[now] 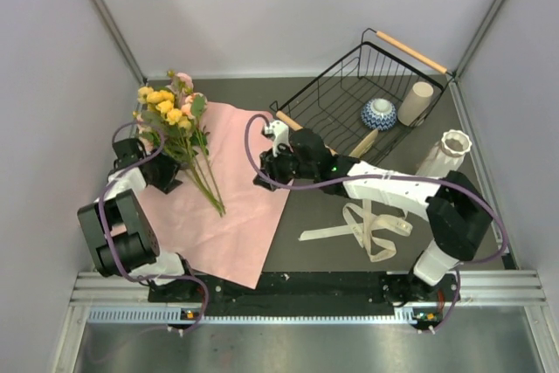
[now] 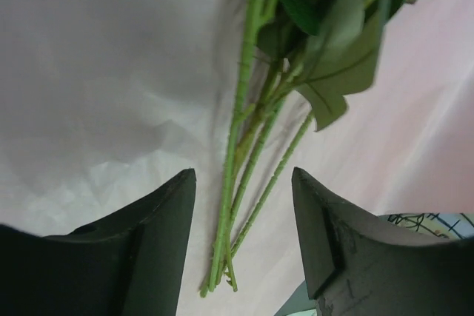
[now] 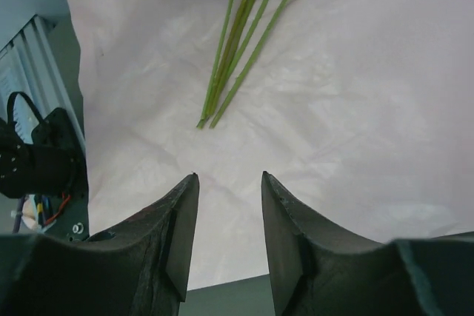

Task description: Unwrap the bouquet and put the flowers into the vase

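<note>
The bouquet is undone. Its pink wrapping paper (image 1: 240, 216) lies flat on the table, and the flowers (image 1: 170, 111) rest on it with yellow and pink blooms at the far left and green stems (image 1: 208, 188) running toward me. My left gripper (image 1: 170, 179) is down at the stems, open. In the left wrist view the stems (image 2: 237, 160) lie between its fingertips (image 2: 243, 175) with gaps on both sides. My right gripper (image 1: 264, 176) hovers open over the paper's right edge (image 3: 355, 109), nothing between its fingers (image 3: 229, 177). The white ribbed vase (image 1: 445, 155) stands upright at the right.
A cream ribbon (image 1: 367, 226) lies loose on the dark table between the paper and the vase. A black wire basket (image 1: 336, 85) at the back holds a blue-and-white bowl (image 1: 378, 113) and a cream cup (image 1: 416, 102). Walls close in on both sides.
</note>
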Controlling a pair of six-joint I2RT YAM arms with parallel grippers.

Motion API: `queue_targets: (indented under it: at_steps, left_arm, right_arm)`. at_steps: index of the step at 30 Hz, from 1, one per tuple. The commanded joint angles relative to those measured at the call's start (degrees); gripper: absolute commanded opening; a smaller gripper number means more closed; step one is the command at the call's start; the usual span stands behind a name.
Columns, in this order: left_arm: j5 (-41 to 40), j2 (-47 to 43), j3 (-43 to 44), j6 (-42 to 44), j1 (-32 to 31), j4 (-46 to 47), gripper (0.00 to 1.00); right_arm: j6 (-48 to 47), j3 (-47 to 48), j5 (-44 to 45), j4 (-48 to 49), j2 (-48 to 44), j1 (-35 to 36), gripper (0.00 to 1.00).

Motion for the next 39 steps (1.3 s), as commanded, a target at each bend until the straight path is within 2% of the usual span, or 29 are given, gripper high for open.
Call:
queue_targets:
  at_steps: [1,3,6,10,12,17,23,25,30,33,35,39]
  left_arm:
    - [0.1,-2.9,-3.2,-3.8,3.6,9.2,0.57]
    - [0.0,-2.4,-3.0,-3.9,4.0,10.9,0.51]
    - [0.7,0.5,-1.0,-4.3,4.0,12.1,0.48]
    - [1.0,2.5,-1.0,-5.7,3.8,16.2,0.35]
    - [0.1,3.1,-0.8,-5.6,3.4,16.0,0.34]
    - [-0.4,5.7,-2.0,-5.5,3.0,18.0,0.42]
    - [1.7,10.1,-3.1,-7.6,2.7,23.7,0.40]
    - [1.5,10.5,-3.2,-7.5,2.7,24.4,0.33]
    - [2.2,11.1,-2.9,-7.2,2.5,25.8,0.26]
    - [2.1,10.9,-2.1,-6.8,2.5,24.6,0.00]
    - [1.8,9.6,-2.2,-6.8,2.6,23.6,0.00]
    - [1.3,1.5,-3.5,-6.6,2.5,21.7,0.00]
  right_arm:
    - [-0.3,-6.9,2.5,6.5,-3.5,-0.6,0.41]
    - [0.1,-8.3,1.8,8.5,-4.5,-0.6,0.41]
    - [1.0,-9.8,0.4,11.2,-5.2,-0.6,0.41]
    - [1.8,-10.6,-1.7,12.8,-5.0,-0.6,0.41]
    - [2.0,-10.7,-2.8,13.9,-5.1,-0.7,0.41]
    - [2.8,-11.9,-3.9,15.6,-5.7,-0.6,0.41]
    - [2.7,-12.1,-4.0,16.1,-5.4,-0.6,0.41]
    - [2.9,-12.1,-4.3,16.3,-5.1,-0.6,0.41]
    - [3.3,-11.9,-4.7,16.5,-4.4,-0.6,0.41]
    - [3.3,-11.7,-4.7,16.2,-4.2,-0.6,0.41]
    - [3.2,-11.5,-4.3,15.7,-4.1,-0.6,0.41]
    - [2.6,-11.3,-3.2,14.7,-4.4,-0.7,0.41]
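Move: The flower stems just below the leaves, where they can be pinched, lie some 4 cm ahead of the left hand, 3 cm to its left and about 4 cm below. From that hand the flower heads are some 18 cm ahead and 2 cm left, and the cut stem ends are about 12 cm back and 13 cm right, on the pink wrapping. From the right hand that pinching spot is roughly 26 cm left, 12 cm ahead and 15 cm below. The flower stems get pinched near the leaves: the left hand works forward about 4 cm and left some 3 cm, up along the stems towards the flower heads, then dips about 3 cm, its half-open fingers shutting on a thin stem or two before it starts to rise slightly. The empty right hand, fingers still part open, dips and backs off a couple of centimetres over the wrapping. ##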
